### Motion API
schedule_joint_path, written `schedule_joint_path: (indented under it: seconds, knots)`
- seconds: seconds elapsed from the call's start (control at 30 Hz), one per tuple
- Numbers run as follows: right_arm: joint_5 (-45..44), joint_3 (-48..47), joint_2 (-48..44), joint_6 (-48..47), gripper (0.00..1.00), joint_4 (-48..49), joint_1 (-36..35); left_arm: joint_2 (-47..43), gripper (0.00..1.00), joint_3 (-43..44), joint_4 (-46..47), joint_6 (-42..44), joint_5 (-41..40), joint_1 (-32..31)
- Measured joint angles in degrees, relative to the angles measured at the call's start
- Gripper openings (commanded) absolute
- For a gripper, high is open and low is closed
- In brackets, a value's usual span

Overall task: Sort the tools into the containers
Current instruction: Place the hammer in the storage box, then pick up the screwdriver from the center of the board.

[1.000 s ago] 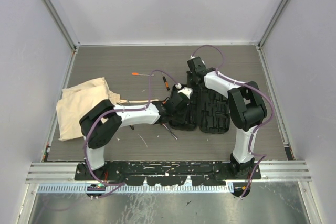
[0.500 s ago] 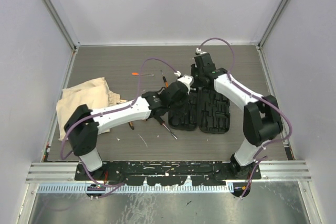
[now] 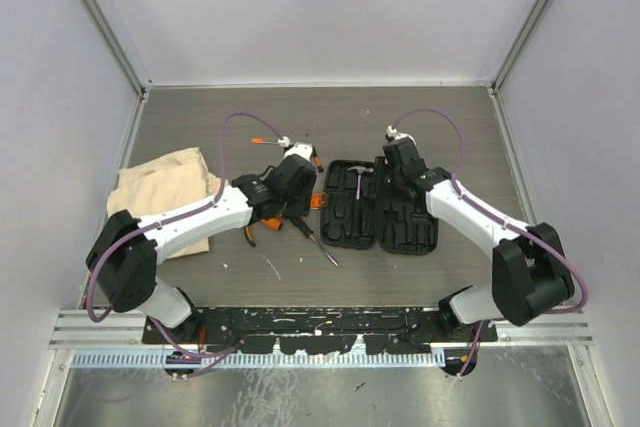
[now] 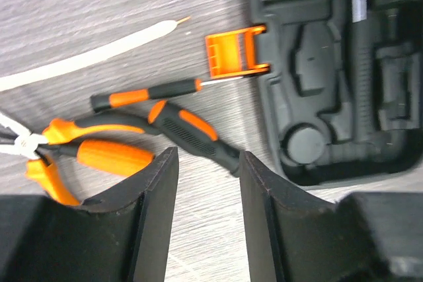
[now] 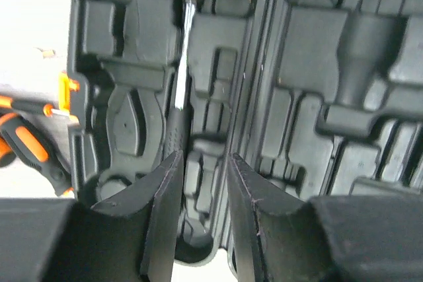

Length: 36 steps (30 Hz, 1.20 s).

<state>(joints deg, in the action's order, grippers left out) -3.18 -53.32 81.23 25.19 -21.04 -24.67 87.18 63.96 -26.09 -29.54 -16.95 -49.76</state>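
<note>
The black tool case [image 3: 395,222] lies open on the table, with the steel-headed hammer [image 5: 177,107] in a slot of its left half [image 4: 330,84]. Left of the case lie the orange-and-black pliers [image 4: 86,146], a thin screwdriver [image 4: 145,94] and a thicker screwdriver [image 4: 192,130]. My left gripper [image 4: 208,163] hangs open and empty above the table by these tools [image 3: 293,195]. My right gripper [image 5: 201,160] is open and empty over the middle of the case [image 3: 392,185]. The beige cloth bag [image 3: 160,202] lies at the left.
A thin orange-tipped driver [image 3: 264,141] lies behind the left arm, and another screwdriver [image 3: 322,250] lies in front of the case. An orange latch [image 4: 231,52] sticks out from the case's left edge. A pale stick [image 4: 99,54] lies beside the tools.
Both grippers have gone from shut to open. The left one swung left off the case to the pliers and screwdrivers. The right one drew back over the case, where the hammer now shows.
</note>
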Motion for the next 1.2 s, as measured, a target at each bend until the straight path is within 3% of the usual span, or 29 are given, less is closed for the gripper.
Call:
schedule_joint_path:
  seconds: [0.27, 0.63, 1.2]
  knots:
    - [-1.5, 9.9, -10.4, 3.9, 0.4, -0.3, -1.4, 0.5, 0.54, -1.7, -2.3, -1.5, -2.0, 2.6]
    - [-5.9, 14.4, -18.6, 7.7, 0.4, -0.8, -1.4, 7.5, 0.63, -1.5, -3.6, -4.5, -2.3, 3.0]
    - [-14.1, 15.4, -22.8, 12.2, 0.41, -2.3, -1.4, 10.4, 0.64, -1.1, -3.9, -8.5, -1.7, 3.0]
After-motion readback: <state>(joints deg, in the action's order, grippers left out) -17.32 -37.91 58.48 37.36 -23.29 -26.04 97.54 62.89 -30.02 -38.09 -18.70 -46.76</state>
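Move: The handle of the big black-and-orange screwdriver lies about 8 cm below my left hand, only some 1 cm ahead and 1 cm to its left. The small screwdriver is about 5 cm ahead and 2 cm left, the pliers 10 cm left and 2 cm ahead, the orange latch 6 cm ahead and 4 cm right. From my empty right hand the big screwdriver's handle is about 21 cm left, 4 cm back and 6 cm lower. I ease my left hand some 3 cm left, then sink about 8 cm onto the big screwdriver's handle, opening the fingers wider, tipping them more steeply down and turning about 10 degrees counter-clockwise. Meanwhile my empty right hand draws back from the hammer's side of the box by about 5 cm and right by as much, turning clockwise and rising slightly. ##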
